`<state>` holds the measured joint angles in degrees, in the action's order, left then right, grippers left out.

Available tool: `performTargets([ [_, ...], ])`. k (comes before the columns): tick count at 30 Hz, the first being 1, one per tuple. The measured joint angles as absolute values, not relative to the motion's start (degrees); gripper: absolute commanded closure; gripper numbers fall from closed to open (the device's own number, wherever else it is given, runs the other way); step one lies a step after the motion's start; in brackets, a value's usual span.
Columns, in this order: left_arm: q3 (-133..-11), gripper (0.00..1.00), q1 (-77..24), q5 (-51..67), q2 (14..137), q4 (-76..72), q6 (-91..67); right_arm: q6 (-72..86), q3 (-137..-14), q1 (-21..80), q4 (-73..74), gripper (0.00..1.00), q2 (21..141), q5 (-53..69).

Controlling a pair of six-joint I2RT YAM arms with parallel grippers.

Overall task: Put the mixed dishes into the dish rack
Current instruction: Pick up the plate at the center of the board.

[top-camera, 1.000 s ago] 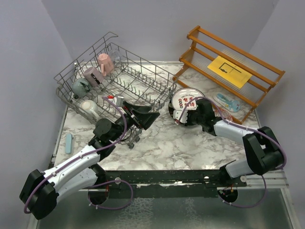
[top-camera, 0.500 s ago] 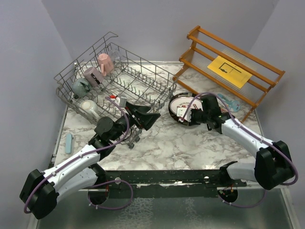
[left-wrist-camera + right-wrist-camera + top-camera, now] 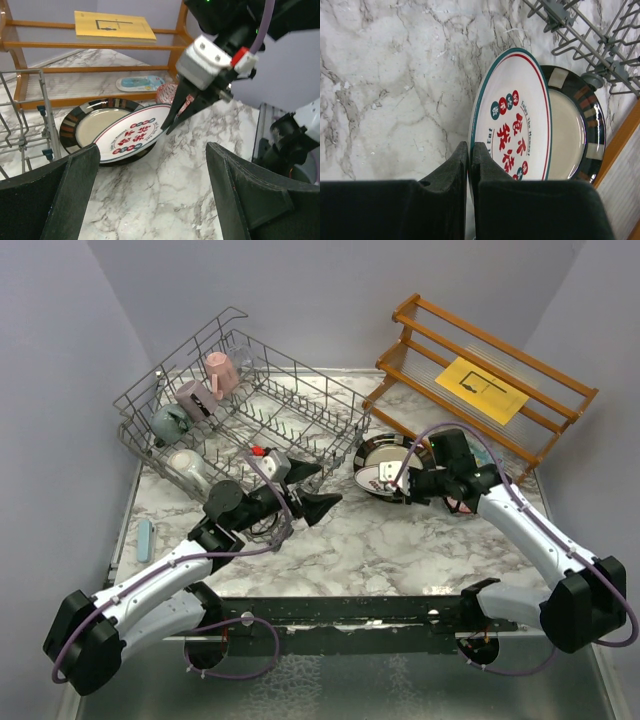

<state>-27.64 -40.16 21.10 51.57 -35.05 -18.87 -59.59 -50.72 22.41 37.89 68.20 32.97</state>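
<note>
My right gripper point(image 3: 470, 150) is shut on the near rim of a white plate with red characters point(image 3: 512, 120), tilting it up off a dark-rimmed plate point(image 3: 572, 125) beneath. From above, the tilted plate point(image 3: 378, 478) and right gripper point(image 3: 400, 480) sit just right of the dish rack point(image 3: 300, 410). The rack holds pink point(image 3: 220, 370), mauve point(image 3: 192, 398), grey-teal point(image 3: 168, 422) and cream point(image 3: 188, 465) mugs. My left gripper point(image 3: 318, 490) is open over bare marble, pointing at the plate point(image 3: 132, 137); nothing is between its fingers point(image 3: 50, 200).
An orange-brown wooden shelf point(image 3: 490, 370) with a yellow sheet point(image 3: 482, 388) stands at the back right. Under it lie a blue patterned dish point(image 3: 140, 82) and a red patterned bowl point(image 3: 167, 92). A pale blue strip point(image 3: 145, 538) lies near the table's left edge.
The right arm has swung outward and raised the plate's near edge, so the plate now tilts. The left gripper has turned almost in place, still open.
</note>
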Motion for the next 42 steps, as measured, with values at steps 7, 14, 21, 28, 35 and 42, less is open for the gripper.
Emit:
performTargets([
  [7,-28.4,0.11,-40.6,26.7,55.6,-34.6,-6.3,-59.3,-56.4,22.4,44.8,0.99,68.2,36.3],
  [14,-35.6,0.10,-42.5,30.5,62.4,-28.9,10.5,-60.6,-60.6,22.4,50.5,0.99,68.5,39.2],
  [21,-42.5,0.11,-42.9,33.9,70.0,-21.0,24.6,-63.5,-64.6,22.4,55.9,0.99,69.3,43.2],
  [28,-49.9,0.19,-43.3,37.2,77.0,-12.9,29.8,-65.0,-66.3,22.4,59.6,0.99,69.4,46.2],
  [35,-53.3,0.38,-43.7,40.0,81.5,-7.4,32.3,-66.0,-66.5,22.4,61.5,0.99,69.8,48.1],
  [42,-56.4,0.83,-44.4,43.4,85.8,-2.1,33.3,-66.7,-66.7,22.0,62.2,0.99,70.9,48.5],
])
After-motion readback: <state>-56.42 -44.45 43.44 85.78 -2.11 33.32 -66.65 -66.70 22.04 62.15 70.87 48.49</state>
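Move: The right hand already holds the white plate by its rim; the plate's middle lies some 4 cm ahead of that hand, 6 cm to its left and 4 cm lower. From the empty, open left hand, the plate's middle is about 10 cm ahead, 14 cm to the right and 17 cm below. The black-rimmed plate lies on the table roughly 14 cm ahead of the right hand, 4 cm left and 12 cm below; the red bowl is about 9 cm ahead, 12 cm right and 10 cm below. The left hand comes in to the raised plate, going about 10 cm down and nearly as far to the right, its fingers tipping over to point down and swinging clockwise, then closing from wide open to under half so that they straddle the free part of the rim. To meet it, the right hand keeps its shut grip and lifts the plate some 7 cm while drawing it back about 5 cm and slightly left, turning only a little, then nearly stands still while the left fingers close in. ##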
